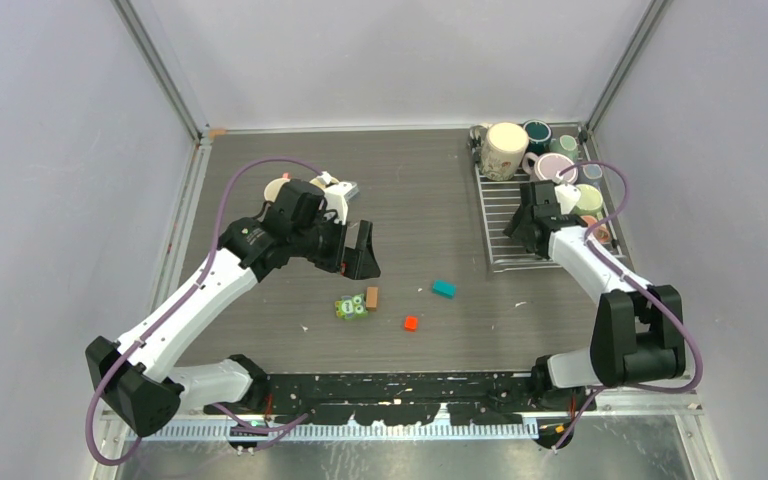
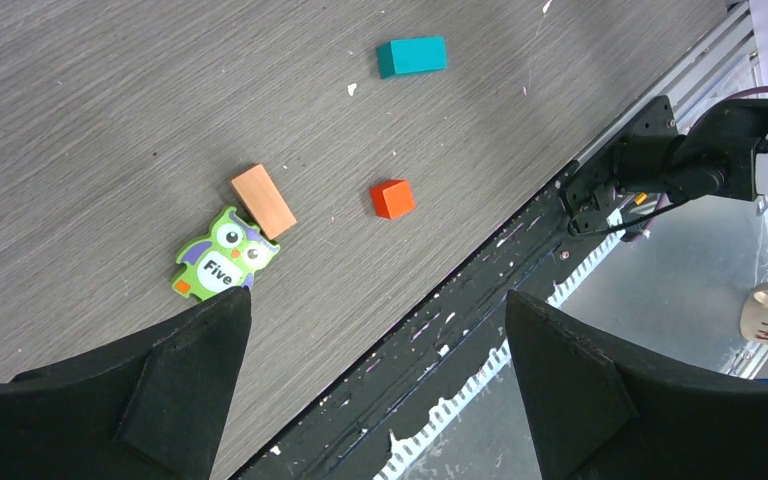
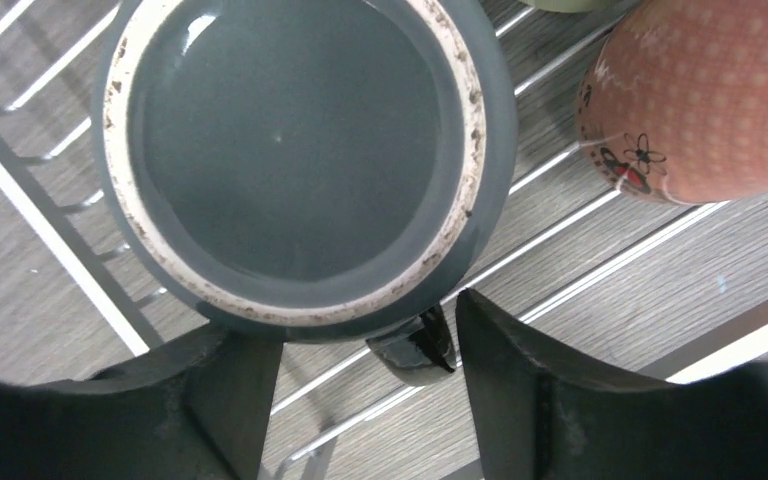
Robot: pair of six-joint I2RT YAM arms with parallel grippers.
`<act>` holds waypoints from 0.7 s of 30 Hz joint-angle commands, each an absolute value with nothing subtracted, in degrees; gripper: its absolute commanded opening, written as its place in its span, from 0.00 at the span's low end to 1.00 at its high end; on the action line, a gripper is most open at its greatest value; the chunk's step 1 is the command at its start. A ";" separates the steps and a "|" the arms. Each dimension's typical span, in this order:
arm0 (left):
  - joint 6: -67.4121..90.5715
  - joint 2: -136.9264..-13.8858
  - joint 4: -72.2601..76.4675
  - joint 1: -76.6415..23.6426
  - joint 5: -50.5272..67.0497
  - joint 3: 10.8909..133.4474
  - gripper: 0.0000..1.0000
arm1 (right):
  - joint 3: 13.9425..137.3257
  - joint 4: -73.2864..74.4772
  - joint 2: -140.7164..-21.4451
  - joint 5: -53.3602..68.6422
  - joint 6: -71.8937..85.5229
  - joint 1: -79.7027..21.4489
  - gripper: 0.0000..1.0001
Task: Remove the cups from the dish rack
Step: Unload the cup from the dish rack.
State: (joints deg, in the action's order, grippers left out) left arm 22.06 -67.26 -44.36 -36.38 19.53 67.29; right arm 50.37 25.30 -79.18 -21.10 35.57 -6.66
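Note:
The dish rack (image 1: 500, 215) lies at the back right with several cups on it: a cream one (image 1: 503, 150), a dark teal one (image 1: 537, 131), a pink one (image 1: 550, 165) and a pale green one (image 1: 588, 200). My right gripper (image 1: 532, 215) hangs over the rack. In its wrist view a dark grey cup (image 3: 305, 150) stands upside down on the rack bars (image 3: 560, 235). Its dark handle (image 3: 415, 350) sits between the jaws of the right gripper (image 3: 365, 345), close to the right finger, with a gap on the left. My left gripper (image 1: 360, 255) is open and empty above the table.
Toy pieces lie mid-table: a green owl (image 2: 222, 255), a tan block (image 2: 263, 200), a red cube (image 2: 392, 198) and a teal block (image 2: 412, 56). A salmon patterned cup (image 3: 705, 95) stands close beside the grey one. A cream object (image 1: 276, 187) shows behind the left arm.

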 commanded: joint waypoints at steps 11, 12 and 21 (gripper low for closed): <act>21.07 -67.68 -42.65 -36.70 19.70 67.42 1.00 | 52.62 21.24 -83.04 -28.56 31.96 -9.34 0.46; 20.99 -67.68 -42.69 -36.66 19.69 67.40 1.00 | 52.76 21.25 -83.19 -29.12 31.79 -9.56 0.44; 21.42 -68.22 -42.49 -36.66 19.36 67.30 1.00 | 55.66 22.59 -85.05 -35.24 29.96 -12.86 0.13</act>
State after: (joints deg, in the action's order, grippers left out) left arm 22.04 -68.05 -44.36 -36.38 19.51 67.29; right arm 52.21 23.75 -84.77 -29.02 31.03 -11.03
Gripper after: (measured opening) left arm 0.996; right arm 0.221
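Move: The upturned grey cup's middle is about 6 cm ahead of the right hand, 2 cm to its right and slightly lower, its handle reaching back between the open fingers. The small coral cup stands about 12 cm right of that hand and 2 cm ahead, the pale green cup 9 cm ahead and 11 cm right, and the pink mug 15 cm ahead and 4 cm right. From the left hand the grey cup lies roughly 17 cm ahead, 38 cm right and 14 cm below. The grey cup's handle is pinched by the right hand, whose fingers close from mostly open to nearly shut as it sinks about 1.5 cm beside the cup. The hand rolls some 10 degrees, its left side dipping, then eases about 1 cm forward and slightly back up with the handle held. ##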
